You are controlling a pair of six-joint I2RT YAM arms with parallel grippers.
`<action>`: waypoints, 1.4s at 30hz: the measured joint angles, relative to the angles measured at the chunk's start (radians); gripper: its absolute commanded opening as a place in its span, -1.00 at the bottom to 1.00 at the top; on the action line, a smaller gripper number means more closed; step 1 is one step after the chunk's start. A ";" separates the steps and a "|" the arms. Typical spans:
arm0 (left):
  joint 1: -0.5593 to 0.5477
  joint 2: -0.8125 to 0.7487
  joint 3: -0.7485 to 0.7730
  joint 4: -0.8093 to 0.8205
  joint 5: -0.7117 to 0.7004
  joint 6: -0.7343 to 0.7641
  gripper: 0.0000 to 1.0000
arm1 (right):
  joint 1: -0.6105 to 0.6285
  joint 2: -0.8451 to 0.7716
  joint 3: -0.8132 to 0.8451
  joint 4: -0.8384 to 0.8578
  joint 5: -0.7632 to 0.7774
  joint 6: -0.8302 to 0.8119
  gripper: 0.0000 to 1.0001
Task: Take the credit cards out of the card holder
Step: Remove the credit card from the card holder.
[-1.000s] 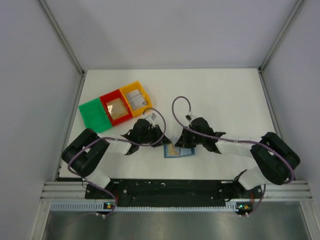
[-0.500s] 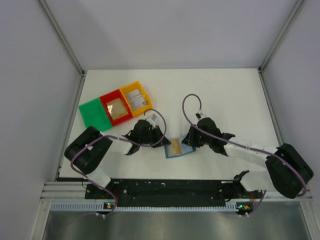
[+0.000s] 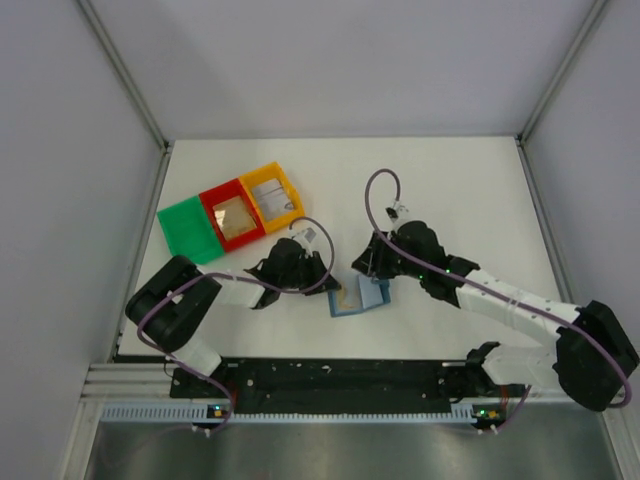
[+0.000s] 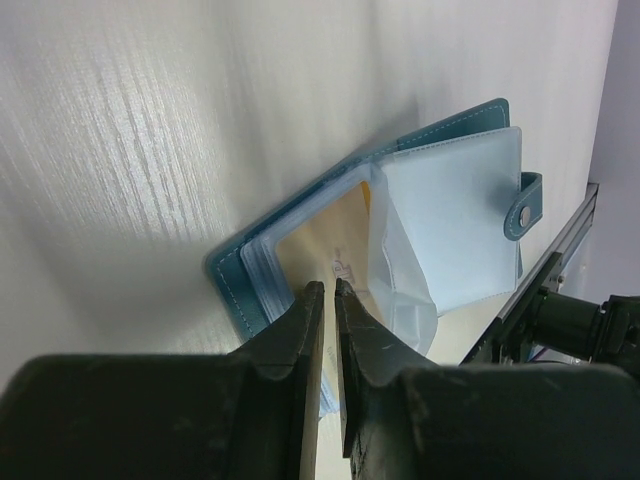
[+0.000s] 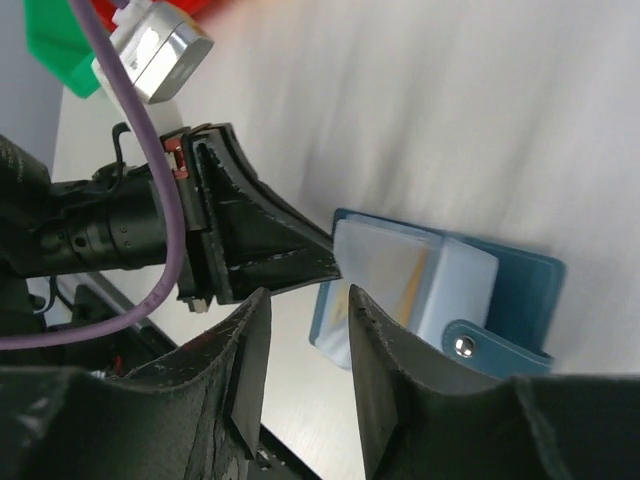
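The blue card holder [image 3: 371, 294] lies open on the table between the arms, and a pale sleeve stands up from it [image 4: 450, 220]. A yellowish card [image 4: 330, 235] shows inside its left pocket. My left gripper [image 3: 325, 282] is shut to a hairline gap, its tips [image 4: 328, 287] resting on that pocket, with nothing visibly pinched. The right gripper [image 3: 370, 262] hovers just beyond the holder's far edge. In the right wrist view its jaws [image 5: 307, 292] stand open and empty above the holder's [image 5: 520, 285] left end, close to the left gripper's fingers [image 5: 270, 250].
Three trays sit in a row at the far left: green [image 3: 190, 228], red [image 3: 232, 215] with a tan card in it, and yellow [image 3: 272, 197] with a whitish card. A purple cable [image 3: 375, 195] loops above the right wrist. White walls close the table in.
The right gripper has opened and drawn back from the holder toward the far side, its arm stretching out. A sleeve of the holder now stands up. The left gripper has hardly moved.
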 measured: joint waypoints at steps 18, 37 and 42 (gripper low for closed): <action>-0.003 -0.009 0.003 -0.022 -0.003 0.011 -0.73 | 0.021 0.278 -0.161 0.305 -0.113 0.143 -1.00; -0.005 -0.019 0.003 -0.043 -0.011 0.013 -0.79 | 0.021 0.161 -0.145 0.303 -0.139 0.139 -1.00; -0.005 -0.026 0.001 -0.051 -0.015 0.014 -0.80 | 0.021 0.246 -0.145 0.399 -0.166 0.170 -1.00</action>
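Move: The card in the open card holder lies about 12 cm below the right hand, 4 cm back and 2 cm to its left. The holder's clear pocket flap stands some 5 cm to the card's right and level with it. The left fingers rest at the card's left part, so from the left hand the card's middle is roughly 2 cm right, 1 cm back and 1 cm below. Shutting its fingers, the right hand sinks about 11 cm over the card, then rises 6 cm, going left. ##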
